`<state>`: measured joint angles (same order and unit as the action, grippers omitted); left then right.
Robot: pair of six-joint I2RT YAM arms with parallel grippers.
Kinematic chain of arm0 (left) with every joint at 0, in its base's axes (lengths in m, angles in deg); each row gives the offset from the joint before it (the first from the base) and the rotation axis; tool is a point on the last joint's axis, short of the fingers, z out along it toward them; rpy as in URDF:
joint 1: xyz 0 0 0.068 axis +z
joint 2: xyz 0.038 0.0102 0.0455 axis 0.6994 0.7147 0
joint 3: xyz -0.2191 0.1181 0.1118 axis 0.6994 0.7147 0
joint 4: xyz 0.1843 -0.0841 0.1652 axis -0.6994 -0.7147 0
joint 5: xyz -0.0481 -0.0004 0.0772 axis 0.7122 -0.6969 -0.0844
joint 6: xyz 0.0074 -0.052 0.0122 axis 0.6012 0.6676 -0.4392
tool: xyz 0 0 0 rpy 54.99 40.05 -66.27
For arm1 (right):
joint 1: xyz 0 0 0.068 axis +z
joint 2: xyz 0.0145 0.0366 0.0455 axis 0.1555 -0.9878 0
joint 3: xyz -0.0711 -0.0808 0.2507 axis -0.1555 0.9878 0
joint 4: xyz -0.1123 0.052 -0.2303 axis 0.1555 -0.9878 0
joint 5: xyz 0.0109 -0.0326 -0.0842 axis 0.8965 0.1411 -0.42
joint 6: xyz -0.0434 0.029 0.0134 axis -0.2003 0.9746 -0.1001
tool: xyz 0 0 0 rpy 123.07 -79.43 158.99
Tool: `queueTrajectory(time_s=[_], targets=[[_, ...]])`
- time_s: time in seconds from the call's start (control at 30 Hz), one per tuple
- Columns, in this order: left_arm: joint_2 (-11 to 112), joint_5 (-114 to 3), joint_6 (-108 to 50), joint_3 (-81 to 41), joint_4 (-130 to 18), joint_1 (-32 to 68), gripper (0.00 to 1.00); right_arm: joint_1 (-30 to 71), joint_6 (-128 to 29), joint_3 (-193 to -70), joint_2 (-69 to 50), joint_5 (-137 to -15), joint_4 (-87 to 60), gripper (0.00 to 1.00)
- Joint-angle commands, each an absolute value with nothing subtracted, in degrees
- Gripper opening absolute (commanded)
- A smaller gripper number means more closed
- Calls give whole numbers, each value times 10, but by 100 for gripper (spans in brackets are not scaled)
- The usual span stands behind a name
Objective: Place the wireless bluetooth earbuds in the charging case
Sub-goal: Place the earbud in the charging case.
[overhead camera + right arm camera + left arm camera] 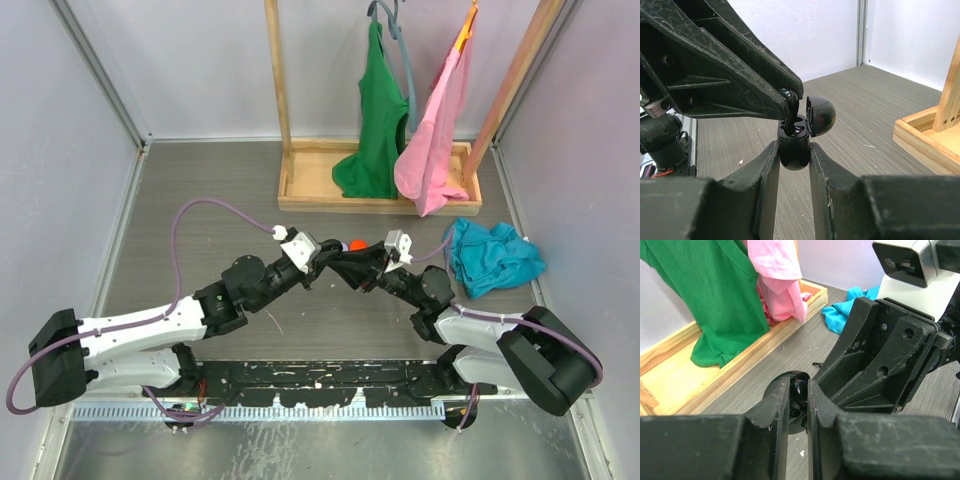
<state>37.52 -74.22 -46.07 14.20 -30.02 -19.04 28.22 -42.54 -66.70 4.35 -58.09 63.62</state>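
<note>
The black charging case has its lid flipped open to the right. My right gripper is shut on the case body and holds it above the table. A black earbud is pinched in my left gripper, which is shut. Its stem points down into the case's left slot. The left wrist view shows the earbud between the fingertips, with the round case partly hidden behind them. From above, the two grippers meet tip to tip. A small red object lies just behind them.
A wooden tray stand at the back holds a hanging green shirt and a pink shirt. A teal cloth is bunched on the table to the right. White walls enclose the table.
</note>
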Motion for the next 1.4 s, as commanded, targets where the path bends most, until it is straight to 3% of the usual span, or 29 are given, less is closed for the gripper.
queueTrajectory(time_s=[0.0,0.27,0.47,0.7,1.1,1.37], targets=[[369,-749,-459,134,-298,-202,18,283,-443,-670,59,-598,672,1],[371,-773,-444,134,-322,-213,26,283,-446,-673,53,-597,671,1],[361,-774,-417,124,-341,-216,40,283,-450,-670,50,-599,670,1],[318,-771,-346,55,-469,-216,55,284,-458,-668,45,-602,668,1],[326,-856,-341,-15,-617,-203,61,284,-459,-666,47,-589,668,1],[354,-822,-326,-31,-646,-149,62,284,-458,-665,48,-580,668,1]])
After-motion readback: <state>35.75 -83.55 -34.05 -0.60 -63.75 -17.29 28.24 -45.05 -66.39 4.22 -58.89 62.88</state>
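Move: The black charging case, lid open, sits just below the left fingertips, which hold the black earbud at its mouth: its middle is about 3 cm down and 1 cm to the right. On the table, some 20 cm lower, the purple case lies roughly 7 cm ahead and 2 cm right, and the orange case 7 cm ahead and 5 cm right. For the right hand the black case is right at its pads, about 1 cm up. Downward first, about 2 cm and slightly back, the left hand opens its fingers and lets go of the earbud at the case's mouth. It then swings up about 6 cm while drawing left, comes forward and sinks again to roughly its starting height, ending some 4 cm left and clear of the case, fingers wide, wrist tipped down and turned counter-clockwise. The right hand keeps its grip on the case. ##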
